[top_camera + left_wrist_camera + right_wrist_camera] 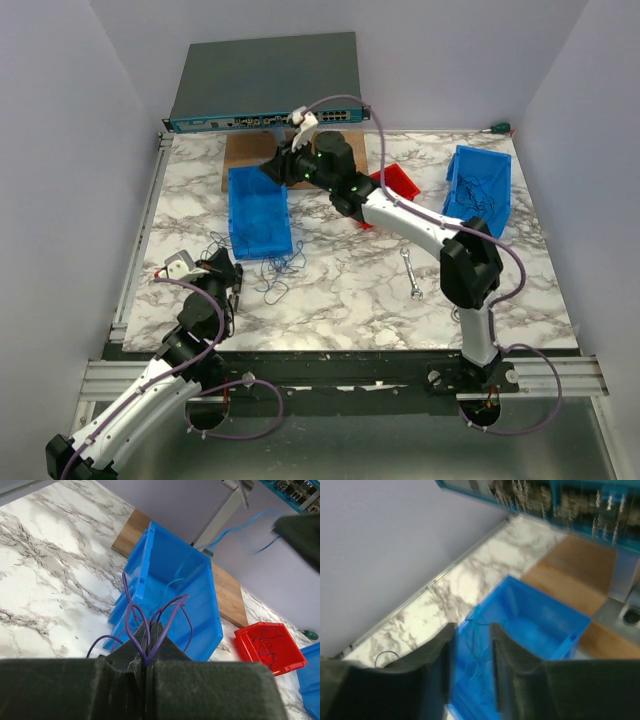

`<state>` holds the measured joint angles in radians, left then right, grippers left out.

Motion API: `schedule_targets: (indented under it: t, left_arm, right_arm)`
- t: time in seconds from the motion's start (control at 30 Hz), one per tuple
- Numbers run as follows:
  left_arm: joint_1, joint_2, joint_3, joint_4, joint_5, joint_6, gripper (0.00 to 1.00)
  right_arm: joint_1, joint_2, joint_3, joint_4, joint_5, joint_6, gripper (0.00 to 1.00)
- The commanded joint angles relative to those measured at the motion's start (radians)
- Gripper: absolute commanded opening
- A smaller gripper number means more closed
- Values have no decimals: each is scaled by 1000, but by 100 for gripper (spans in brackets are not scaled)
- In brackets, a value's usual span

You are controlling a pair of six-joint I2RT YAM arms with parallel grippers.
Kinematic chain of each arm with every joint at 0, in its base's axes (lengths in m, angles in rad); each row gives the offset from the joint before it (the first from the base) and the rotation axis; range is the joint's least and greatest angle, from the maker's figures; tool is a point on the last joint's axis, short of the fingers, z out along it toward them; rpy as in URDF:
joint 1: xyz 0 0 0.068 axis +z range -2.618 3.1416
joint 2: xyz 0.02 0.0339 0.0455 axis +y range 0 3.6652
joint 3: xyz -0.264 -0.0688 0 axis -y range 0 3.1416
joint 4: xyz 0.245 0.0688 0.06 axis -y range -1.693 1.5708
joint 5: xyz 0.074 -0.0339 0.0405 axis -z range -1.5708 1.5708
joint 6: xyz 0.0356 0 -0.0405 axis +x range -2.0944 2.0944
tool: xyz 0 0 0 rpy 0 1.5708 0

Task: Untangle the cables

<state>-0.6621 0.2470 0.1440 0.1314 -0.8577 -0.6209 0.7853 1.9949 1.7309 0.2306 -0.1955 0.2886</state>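
Observation:
The cables (276, 268) are thin dark and blue wires in loose loops on the marble, just in front of the middle blue bin (258, 212). My left gripper (231, 284) is held well above the table beside them. In the left wrist view it (150, 626) is shut on several thin purple-blue strands (170, 619) that loop out past the fingertips. My right gripper (275, 168) hovers over the far end of that bin. In the right wrist view it (472, 630) is open, with a thin blue wire (476, 648) in the air at the fingertips.
A red bin (396, 184) and a second blue bin (480, 190) hold more wires at the right. A silver wrench (410, 275) lies mid-table. A network switch (265, 85) and a wooden board (245, 150) stand at the back.

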Motion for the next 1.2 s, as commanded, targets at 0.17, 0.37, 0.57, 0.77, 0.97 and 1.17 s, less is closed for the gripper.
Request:
schedule_targets:
  t: [0.17,0.37,0.57,0.77,0.97,1.17]
  left_arm:
    - [1,14,-2,91,103,100,0]
    - [1,37,-27,228,401,233,0]
    - [0,235,11,380,778,298,0]
    - [-2,491,111,414,1064,321,0]
    - [-3,758,275,322,1247,314,14]
    - [-4,855,329,278,1258,302,85]
  right_arm:
    - [33,-36,-83,-77,94,-104,78]
    - [31,-319,-367,-72,159,-139,78]
    - [20,-618,-767,6,159,-156,78]
    - [14,-765,-1110,160,236,-94,78]
    - [14,-889,-1376,411,361,-33,78]
    - [13,-892,-1467,512,415,8,78]
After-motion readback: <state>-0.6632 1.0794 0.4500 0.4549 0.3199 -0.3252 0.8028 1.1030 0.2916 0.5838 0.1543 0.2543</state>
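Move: Below the right hand, which holds a blue cable, the left blue bin's middle lies about 26 cm down, 5 cm ahead and 3 cm left. From that hand the loose tangle is some 10 cm back and 3 cm right, the red bin 8 cm ahead and 25 cm right. The left hand grips a purple cable; its goal, the bare table between the arms, lies level with it, 24 cm right and 18 cm down. The tangle is 11 cm right of that hand and 5 cm ahead. Dipping about 8 cm towards the blue bin, the right hand opens wide and lets go of the blue cable, then arcs back, right and down to the middle of the table, fingers still open. Meanwhile the left hand carries the purple cable some 23 cm right past the tangle, turning nearly 70 degrees clockwise to face the other gripper, and opens at the end to release it. ##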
